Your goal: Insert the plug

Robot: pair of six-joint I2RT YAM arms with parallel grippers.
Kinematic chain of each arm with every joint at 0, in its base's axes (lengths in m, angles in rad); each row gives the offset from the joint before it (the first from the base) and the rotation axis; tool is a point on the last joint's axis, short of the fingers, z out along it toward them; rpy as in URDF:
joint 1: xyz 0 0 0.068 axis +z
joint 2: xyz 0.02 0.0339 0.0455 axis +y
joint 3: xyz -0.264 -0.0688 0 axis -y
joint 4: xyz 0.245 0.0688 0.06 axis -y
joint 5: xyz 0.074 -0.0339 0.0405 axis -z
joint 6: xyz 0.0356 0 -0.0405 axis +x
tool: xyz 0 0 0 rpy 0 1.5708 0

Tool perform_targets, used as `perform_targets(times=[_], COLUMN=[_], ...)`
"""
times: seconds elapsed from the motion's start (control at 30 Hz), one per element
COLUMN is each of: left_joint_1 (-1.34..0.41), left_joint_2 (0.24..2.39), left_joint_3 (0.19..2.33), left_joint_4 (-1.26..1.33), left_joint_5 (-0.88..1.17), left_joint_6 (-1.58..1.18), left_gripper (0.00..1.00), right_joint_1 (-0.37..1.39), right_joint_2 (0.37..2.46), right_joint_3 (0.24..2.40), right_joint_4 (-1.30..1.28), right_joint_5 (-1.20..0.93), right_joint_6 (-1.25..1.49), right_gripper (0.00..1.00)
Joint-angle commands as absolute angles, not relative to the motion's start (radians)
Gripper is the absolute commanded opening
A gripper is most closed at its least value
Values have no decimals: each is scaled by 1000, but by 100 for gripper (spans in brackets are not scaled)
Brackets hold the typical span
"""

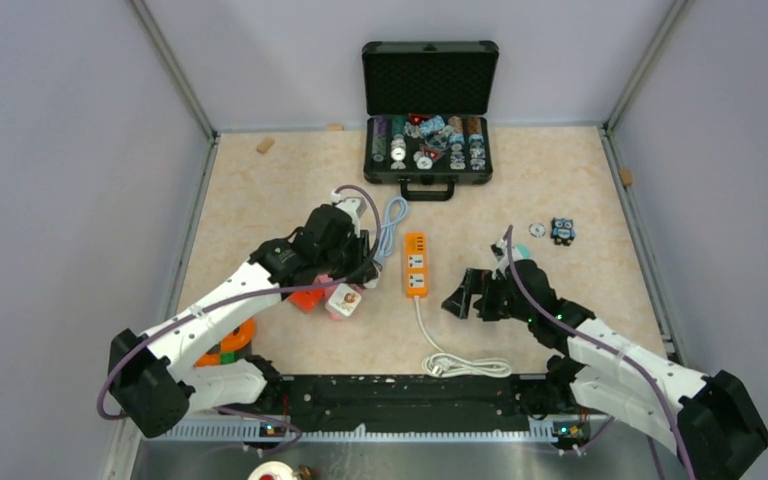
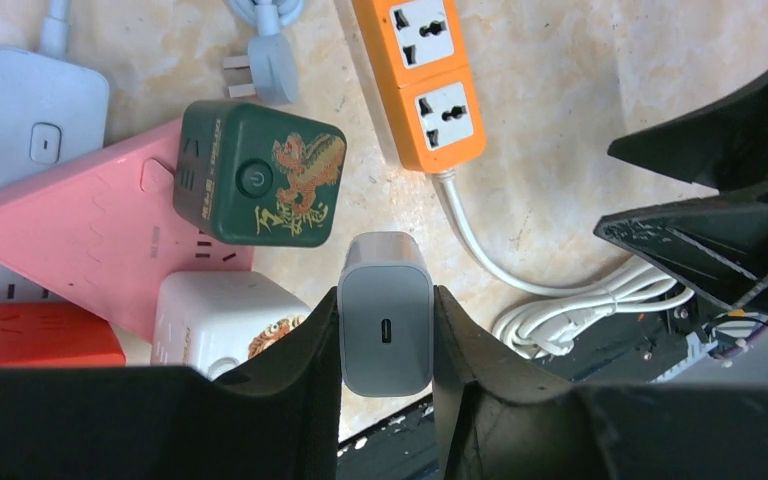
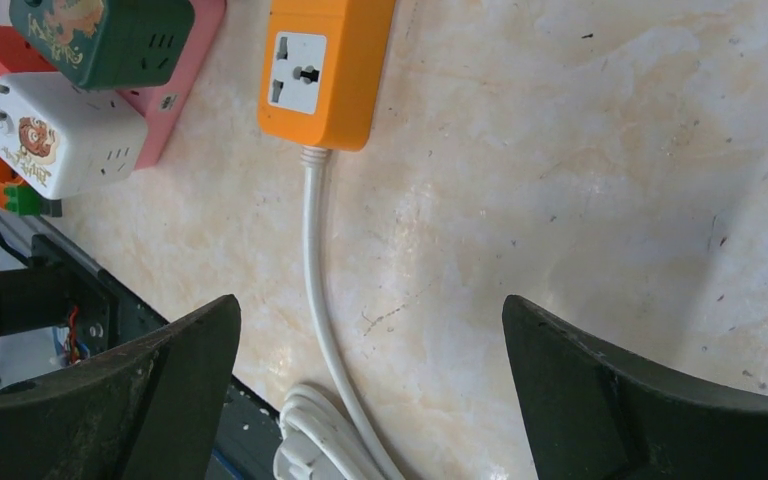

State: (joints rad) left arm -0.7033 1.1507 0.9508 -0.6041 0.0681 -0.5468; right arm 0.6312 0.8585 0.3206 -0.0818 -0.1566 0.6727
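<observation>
The plug (image 2: 384, 275), a pale grey charger block with a small port on its near face, is clamped between my left gripper's (image 2: 384, 310) black fingers above the table. It hangs just left of and below the orange power strip (image 2: 422, 80), whose two sockets face up. From above, the left gripper (image 1: 355, 262) sits immediately left of that strip (image 1: 416, 264), and the plug itself is partly visible there. My right gripper (image 1: 460, 295) stands open to the strip's lower right. In the right wrist view its jaws (image 3: 370, 305) are wide apart over the strip's white cord (image 3: 315, 260), holding nothing.
Beside the plug lie a green cube adapter (image 2: 260, 185), a pink triangular strip (image 2: 80, 230), a white cube adapter (image 2: 225, 320) and a red block (image 2: 35, 335). The cord ends in a coil (image 1: 465, 365) by the near edge. An open black case (image 1: 428, 110) stands at the back.
</observation>
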Motion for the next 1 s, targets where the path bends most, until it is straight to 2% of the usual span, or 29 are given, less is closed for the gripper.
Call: perform_targets(times=[0.0,0.47,0.9,0.97], left_joint_1=[-704,-704,-708,-718], left_joint_2=[1196,1373,1569,1593], left_joint_3=[1020,1141,1232,1238], left_joint_4=[-572,-476,-429,-430], left_joint_5=[26,39,11,-42], left_joint_6=[-508,-484,-554,-566], left_gripper=[0,0,0,0], right_joint_1=[617,617,617,617], right_joint_2=[804,716,695,688], right_joint_3=[329,399,397,390], right_joint_4=[-145,-387,-387,-384], right_joint_5=[-138,100,123,122], right_joint_6=[716,638,636,638], right_gripper=[99,99,99,99])
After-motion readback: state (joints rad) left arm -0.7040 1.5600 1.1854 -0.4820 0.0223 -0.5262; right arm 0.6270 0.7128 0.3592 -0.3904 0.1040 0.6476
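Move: The orange power strip's middle lies about 9 cm ahead of the left hand, 10 cm to its right and some 15 cm below; the hand already holds the grey plug. The green plug is some 5 cm ahead and 2 cm left, the blue cord's plug about 10 cm straight ahead, and the white plug level with the hand, 7 cm left. From the empty right hand, the strip's middle is about 12 cm ahead and 9 cm left. Forward and to the right, the left hand carries the grey plug about 9 cm towards the orange power strip's sockets, staying nearly level at first, then sinking some 3 cm near the end; its grip and tilt hardly change. The right hand, empty and wide open, clears away to its right by about 6 cm, rolling its left side down and turning slightly clockwise. ##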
